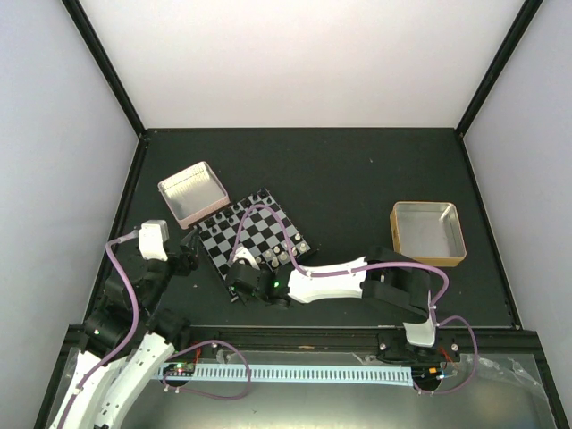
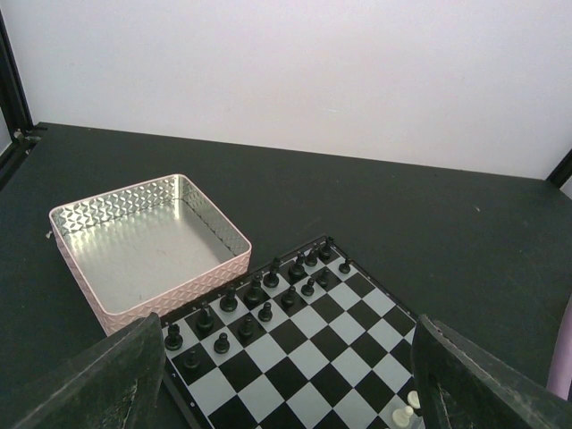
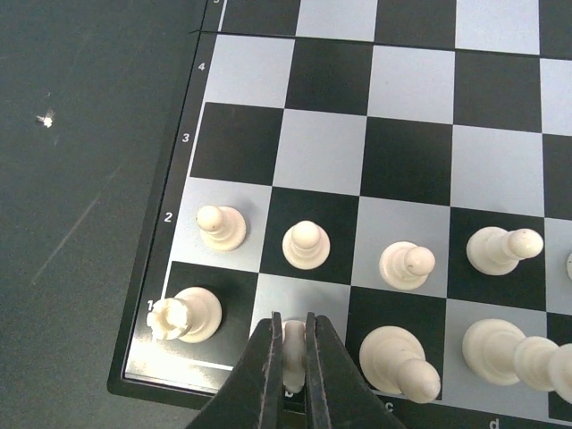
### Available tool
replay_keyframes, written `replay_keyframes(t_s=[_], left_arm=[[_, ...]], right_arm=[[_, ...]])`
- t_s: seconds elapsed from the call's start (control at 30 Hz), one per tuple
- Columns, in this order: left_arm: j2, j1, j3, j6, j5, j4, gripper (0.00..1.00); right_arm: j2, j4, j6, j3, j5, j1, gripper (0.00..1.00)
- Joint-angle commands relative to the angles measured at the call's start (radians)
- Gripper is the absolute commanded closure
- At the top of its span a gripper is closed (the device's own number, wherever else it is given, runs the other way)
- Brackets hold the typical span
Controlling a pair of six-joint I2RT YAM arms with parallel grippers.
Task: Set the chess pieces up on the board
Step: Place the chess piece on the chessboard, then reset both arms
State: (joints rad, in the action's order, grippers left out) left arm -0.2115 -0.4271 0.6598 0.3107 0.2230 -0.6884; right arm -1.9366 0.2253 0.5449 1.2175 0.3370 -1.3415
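In the right wrist view my right gripper [image 3: 290, 338] is shut on a cream-white chess piece [image 3: 292, 350] standing on the light front-row square of the board [image 3: 322, 147], next to a rook [image 3: 183, 315] in the corner. Cream pawns [image 3: 306, 244] line the second row, and a taller piece [image 3: 398, 357] stands to the right of the held one. From above, the right gripper [image 1: 241, 279] is at the near corner of the board [image 1: 255, 234]. My left gripper [image 2: 286, 398] hovers open beside the board [image 2: 308, 353], holding nothing. Black pieces [image 2: 255, 290] fill the two far rows.
A pink metal tray [image 2: 179, 290] sits just past the board's far-left corner, seen from above as the pink tray [image 1: 192, 192]. A gold-rimmed tray [image 1: 428, 232] stands at the right of the dark table. The left gripper [image 1: 183, 250] is beside the board's left edge.
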Motion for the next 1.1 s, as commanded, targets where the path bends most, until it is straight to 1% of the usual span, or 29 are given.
replay_keyframes(t_s=[0.0,0.2,0.3,0.47,0.6,0.73,0.83,0.93,0.97,1.07], left_arm=[[-0.009,-0.006,0.008,0.008,0.013,-0.007,0.23],[-0.012,-0.006,0.007,0.008,0.012,-0.007,0.23],[-0.013,-0.005,0.008,0.008,0.013,-0.007,0.23],[-0.019,-0.005,0.008,0.025,0.004,-0.005,0.21],[-0.029,-0.006,0.013,0.040,0.001,-0.003,0.18],[-0.046,-0.006,0.032,0.069,-0.011,-0.007,0.12],[-0.072,-0.005,0.066,0.103,-0.041,-0.032,0.01],[-0.118,-0.006,0.105,0.150,-0.091,-0.065,0.01],[-0.132,-0.006,0.115,0.161,-0.129,-0.071,0.01],[-0.156,-0.006,0.136,0.180,-0.191,-0.075,0.01]], right_arm=[[-0.016,-0.027,0.010,0.013,0.051,-0.006,0.93],[-0.024,-0.034,0.007,0.012,0.036,-0.007,0.88],[-0.013,-0.031,0.011,0.008,0.030,-0.007,0.83],[0.032,-0.020,0.027,0.004,0.034,-0.007,0.74],[0.085,-0.009,0.038,0.006,0.044,-0.007,0.70],[0.171,0.001,0.056,0.004,0.054,-0.005,0.67],[0.261,0.017,0.076,-0.010,0.080,0.001,0.63],[0.357,0.050,0.103,-0.041,0.099,0.025,0.56],[0.405,0.072,0.117,-0.061,0.101,0.039,0.54],[0.533,0.121,0.153,-0.125,0.103,0.103,0.47]])
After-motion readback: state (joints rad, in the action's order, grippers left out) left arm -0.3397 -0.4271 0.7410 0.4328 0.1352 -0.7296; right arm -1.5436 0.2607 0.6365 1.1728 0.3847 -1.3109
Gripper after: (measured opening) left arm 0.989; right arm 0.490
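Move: The right hand's shut fingers hold the white chess piece on square b1, the piece's middle about 2 cm below the hand point. The corner rook stands about 2 cm left and 1 cm back, the b2 pawn roughly 1 cm left and 2 cm ahead, and the c1 bishop about 2 cm right and 1 cm ahead, all some 2 cm below. From the left hand the piece lies about 9 cm right, 3 cm back and 24 cm below. The right hand first stays put over b1 while its fingers ease open and let go of the chess piece between the corner rook and the c1 bishop, then it rises fast, about 15 cm nearly straight up and away from the board, veering some 3 cm right at the end as the wrist swings the fingertips up towards the left by about 20 degrees and the gap opens to roughly half. Late on, the left hand opens from three-quarters to fully wide and shifts about 2 cm right, touching nothing. ##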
